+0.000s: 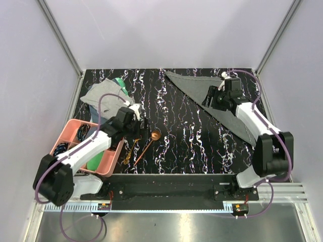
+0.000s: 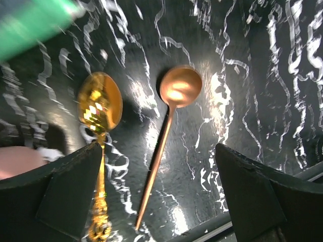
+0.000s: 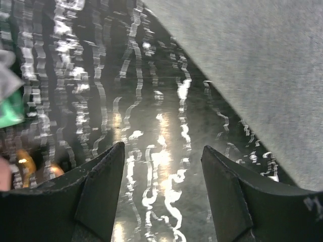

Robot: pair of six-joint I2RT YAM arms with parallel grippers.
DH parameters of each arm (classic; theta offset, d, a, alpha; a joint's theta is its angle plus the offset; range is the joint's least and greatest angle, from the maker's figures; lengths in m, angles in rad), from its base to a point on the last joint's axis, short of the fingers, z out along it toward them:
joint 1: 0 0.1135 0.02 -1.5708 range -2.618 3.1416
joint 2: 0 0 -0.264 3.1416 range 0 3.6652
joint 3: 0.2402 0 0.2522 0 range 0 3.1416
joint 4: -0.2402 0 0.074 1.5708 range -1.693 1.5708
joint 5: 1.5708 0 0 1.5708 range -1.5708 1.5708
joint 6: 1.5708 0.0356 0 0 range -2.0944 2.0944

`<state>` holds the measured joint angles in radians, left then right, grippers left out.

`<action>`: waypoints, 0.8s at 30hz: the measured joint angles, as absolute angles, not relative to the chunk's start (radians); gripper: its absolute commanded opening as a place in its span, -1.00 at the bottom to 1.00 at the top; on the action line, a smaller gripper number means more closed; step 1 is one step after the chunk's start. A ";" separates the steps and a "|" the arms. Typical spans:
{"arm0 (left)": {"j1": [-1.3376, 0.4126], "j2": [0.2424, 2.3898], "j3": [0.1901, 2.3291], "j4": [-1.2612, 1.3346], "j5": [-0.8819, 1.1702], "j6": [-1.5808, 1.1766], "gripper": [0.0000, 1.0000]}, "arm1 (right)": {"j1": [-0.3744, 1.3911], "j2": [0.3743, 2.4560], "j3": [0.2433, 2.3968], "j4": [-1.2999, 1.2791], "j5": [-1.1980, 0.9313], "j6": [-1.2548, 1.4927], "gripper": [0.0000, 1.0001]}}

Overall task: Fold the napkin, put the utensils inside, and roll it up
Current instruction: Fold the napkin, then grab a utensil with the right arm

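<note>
The dark grey napkin (image 1: 189, 83) lies folded into a long triangle at the table's back right, and its edge fills the upper right of the right wrist view (image 3: 252, 65). Two utensils lie side by side on the marbled black table, left of centre: a gold spoon (image 2: 100, 106) and a copper spoon (image 2: 180, 86) (image 1: 155, 134), bowls pointing away from the arm. My left gripper (image 2: 159, 147) (image 1: 143, 125) hangs open above their bowl ends, holding nothing. My right gripper (image 3: 162, 148) (image 1: 208, 97) stands open over bare table just off the napkin's left edge.
A light grey cloth (image 1: 103, 93) covers a green item (image 1: 120, 83) at the back left. A pink bin (image 1: 75, 133) with cables and a green object sits at the left front, beside the left arm. Metal frame posts and pale walls enclose the table.
</note>
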<state>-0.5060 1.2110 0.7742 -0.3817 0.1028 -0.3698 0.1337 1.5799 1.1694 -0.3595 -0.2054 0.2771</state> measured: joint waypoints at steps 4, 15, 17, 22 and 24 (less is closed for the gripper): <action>-0.554 1.283 0.728 -0.309 0.100 -0.417 0.93 | 0.134 1.480 1.102 -0.315 -0.236 0.301 0.40; -0.655 1.452 0.724 -0.170 0.089 -0.489 0.96 | 0.134 1.431 0.998 -0.285 -0.270 0.339 0.41; -0.677 1.467 0.721 -0.162 0.086 -0.504 0.96 | 0.134 1.422 0.998 -0.284 -0.275 0.339 0.41; -0.716 1.478 0.709 -0.148 0.062 -0.542 0.97 | 0.134 1.398 0.998 -0.281 -0.279 0.342 0.40; -0.727 1.478 0.708 -0.142 0.051 -0.556 0.97 | 0.134 1.395 0.997 -0.281 -0.280 0.342 0.41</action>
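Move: The copper spoon, which the left hand seems bound for, has its middle roughly 5 cm back, 2 cm to the right and 10 cm below. The gold spoon lies beside it, about 4 cm back and 4 cm left of the hand, and the pink tray some 25 cm left and 4 cm back. From the right hand, the copper spoon is some 19 cm back and 27 cm left; the napkin's middle lies about 7 cm ahead and 9 cm right, 13 cm down. Towards the copper spoon, the wide-open left hand sinks about 7 cm while swinging nearly as far to the right and easing back, its fingers tipping some 10 degrees steeper and slowing just short of any visible contact. The empty right hand, its opening unchanged, draws back 3 to 4 cm from the folded napkin, ending slightly higher. ##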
